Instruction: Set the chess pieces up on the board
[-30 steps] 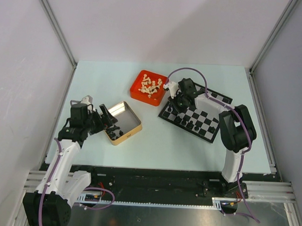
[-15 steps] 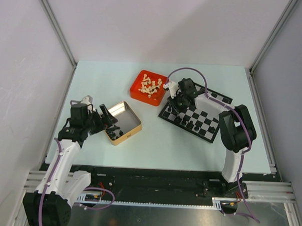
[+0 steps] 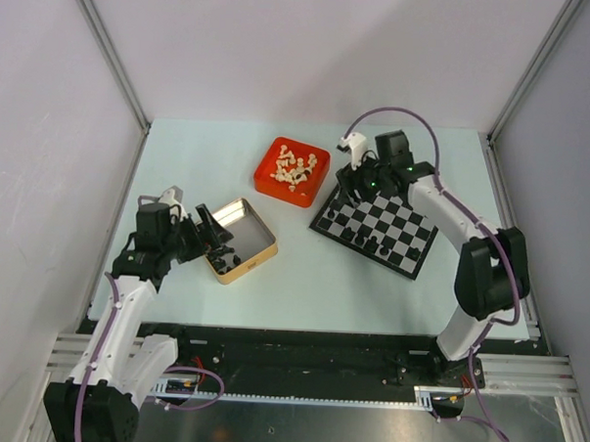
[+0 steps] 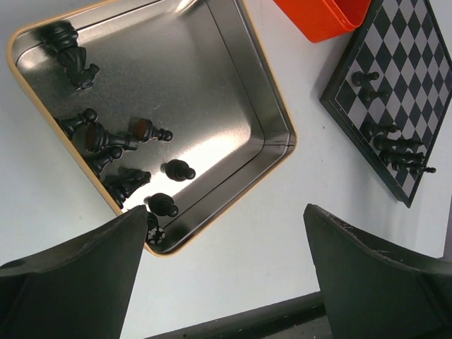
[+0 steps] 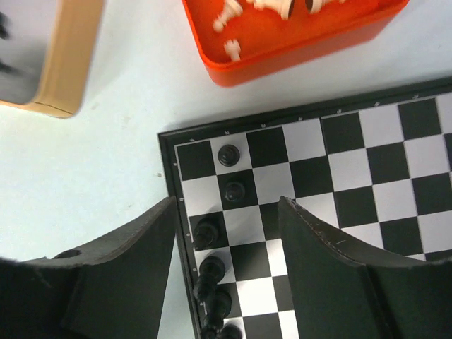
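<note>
The board (image 3: 398,221) lies at the right, with several black chess pieces (image 3: 358,239) standing along its near-left edge. My right gripper (image 3: 353,187) hovers open above the board's far-left corner, nothing between its fingers. In the right wrist view the gripper (image 5: 226,261) spans a row of black pieces (image 5: 206,232) on the board's (image 5: 353,162) edge squares. More black pieces (image 4: 106,141) lie inside a metal tin (image 4: 198,78). My left gripper (image 4: 226,282) is wide open and empty, just over the tin's left side (image 3: 224,277).
A red tray (image 3: 290,170) holding cream pieces (image 3: 295,167) sits behind the board's left corner, also seen as the red tray (image 5: 296,35) in the right wrist view. The tin (image 3: 250,237) stands left of centre. Bare table lies between tin and board.
My right gripper has opened and risen straight up from the board's left edge, leaving a black piece standing there. The left arm has not moved.
</note>
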`<state>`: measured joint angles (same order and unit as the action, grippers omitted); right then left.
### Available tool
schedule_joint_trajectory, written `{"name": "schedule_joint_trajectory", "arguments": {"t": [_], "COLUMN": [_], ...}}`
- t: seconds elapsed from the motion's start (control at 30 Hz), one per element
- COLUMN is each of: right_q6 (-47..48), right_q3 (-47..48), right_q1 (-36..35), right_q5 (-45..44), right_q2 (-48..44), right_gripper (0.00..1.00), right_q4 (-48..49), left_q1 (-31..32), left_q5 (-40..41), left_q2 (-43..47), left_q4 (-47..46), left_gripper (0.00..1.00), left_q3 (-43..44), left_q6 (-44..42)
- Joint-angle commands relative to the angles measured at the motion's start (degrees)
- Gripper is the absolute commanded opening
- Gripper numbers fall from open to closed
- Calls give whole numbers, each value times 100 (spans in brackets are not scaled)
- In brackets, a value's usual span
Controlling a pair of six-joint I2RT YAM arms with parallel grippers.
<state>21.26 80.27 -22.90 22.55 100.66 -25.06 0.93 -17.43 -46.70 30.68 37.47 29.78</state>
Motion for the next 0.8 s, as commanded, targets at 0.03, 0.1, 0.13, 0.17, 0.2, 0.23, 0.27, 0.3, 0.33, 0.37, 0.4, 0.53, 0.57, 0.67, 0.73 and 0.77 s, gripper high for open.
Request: {"name": "schedule_joint_trajectory", "arguments": {"t": [0.03, 0.1, 0.13, 0.17, 0.2, 0.23, 0.27, 0.3, 0.33, 0.37, 0.4, 0.53, 0.57, 0.67, 0.73, 0.77], "right_q6": [1, 19, 28, 28, 28, 19, 28, 10, 10, 19, 10, 1, -7, -16, -34, -34], "right_q3": [305, 287, 253, 235, 217, 191, 173, 156, 147, 129, 112, 59, 42, -20, -38, -46], "right_q1": [189, 189, 198, 189, 198, 198, 206, 207, 215, 215, 224, 277, 294, 356, 382, 391], "right_q5": [1076, 1217, 1243, 1287, 1305, 1322, 1340, 1349, 1366, 1384, 1393, 1437, 1454, 1490, 1533, 1534], "right_q2": [-600, -653, -679, -688, -697, -697, -714, -715, -715, -715, -723, -750, -750, -776, -785, -785], "right_gripper": [64, 64, 64, 64, 64, 64, 64, 63, 63, 63, 63, 63, 63, 64, 63, 63], "right_q4": [-402, -465, -500, -509, -517, -509, -509, -509, -491, -500, -491, -465, -456, -438, -421, -421], "left_q1": [433, 888, 1031, 1154, 1355, 1444, 1532, 1681, 1743, 1805, 1910, 2095, 2113, 2183, 2201, 2201], "left_q5": [202, 546, 939, 1109, 1249, 1625, 1733, 1978, 2085, 2277, 2366, 2622, 2631, 2666, 2666, 2666], "left_q2": [-155, -427, -532, -681, -944, -1103, -1253, -1567, -1710, -1850, -2008, -2606, -2686, -2950, -3064, -3178], "left_q4": [43, 105, 201, 263, 333, 490, 570, 658, 781, 843, 887, 1028, 1037, 1037, 1028, 1028], "left_gripper": [95, 95, 94, 93, 91, 87, 84, 83, 77, 74, 72, 61, 60, 56, 54, 53], "left_q3": [269, 409, 471, 619, 690, 787, 944, 1024, 1103, 1235, 1297, 1464, 1491, 1543, 1561, 1605], "left_q6": [45, 80, 150, 177, 212, 273, 283, 291, 300, 292, 283, 230, 213, 169, 134, 133]}}
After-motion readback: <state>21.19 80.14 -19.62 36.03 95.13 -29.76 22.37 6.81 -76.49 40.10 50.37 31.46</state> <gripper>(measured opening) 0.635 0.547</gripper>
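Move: The pawn I'm after stands in the near part of the tan box, about 1 cm ahead of my left hand, 3 cm to its right and some 12 cm below. A second standing pawn is roughly 2 cm nearer to me and 3 cm left of that one; a rook lies about 3 cm farther out and 4 cm left of it. From my right hand, the aimed-at pawn is some 14 cm back, 21 cm left and 12 cm down. I swing my left hand a little right, then sink it about 7 cm into the space over the near end of the tan box towards the standing pawn, steepening the wrist some 30 degrees until the fingers point nearly straight down and narrowing them from wide open to about half. Meanwhile my empty right hand, already clear of the board pieces, rises about 5 cm and then draws back some 3 cm, opening unchanged. ##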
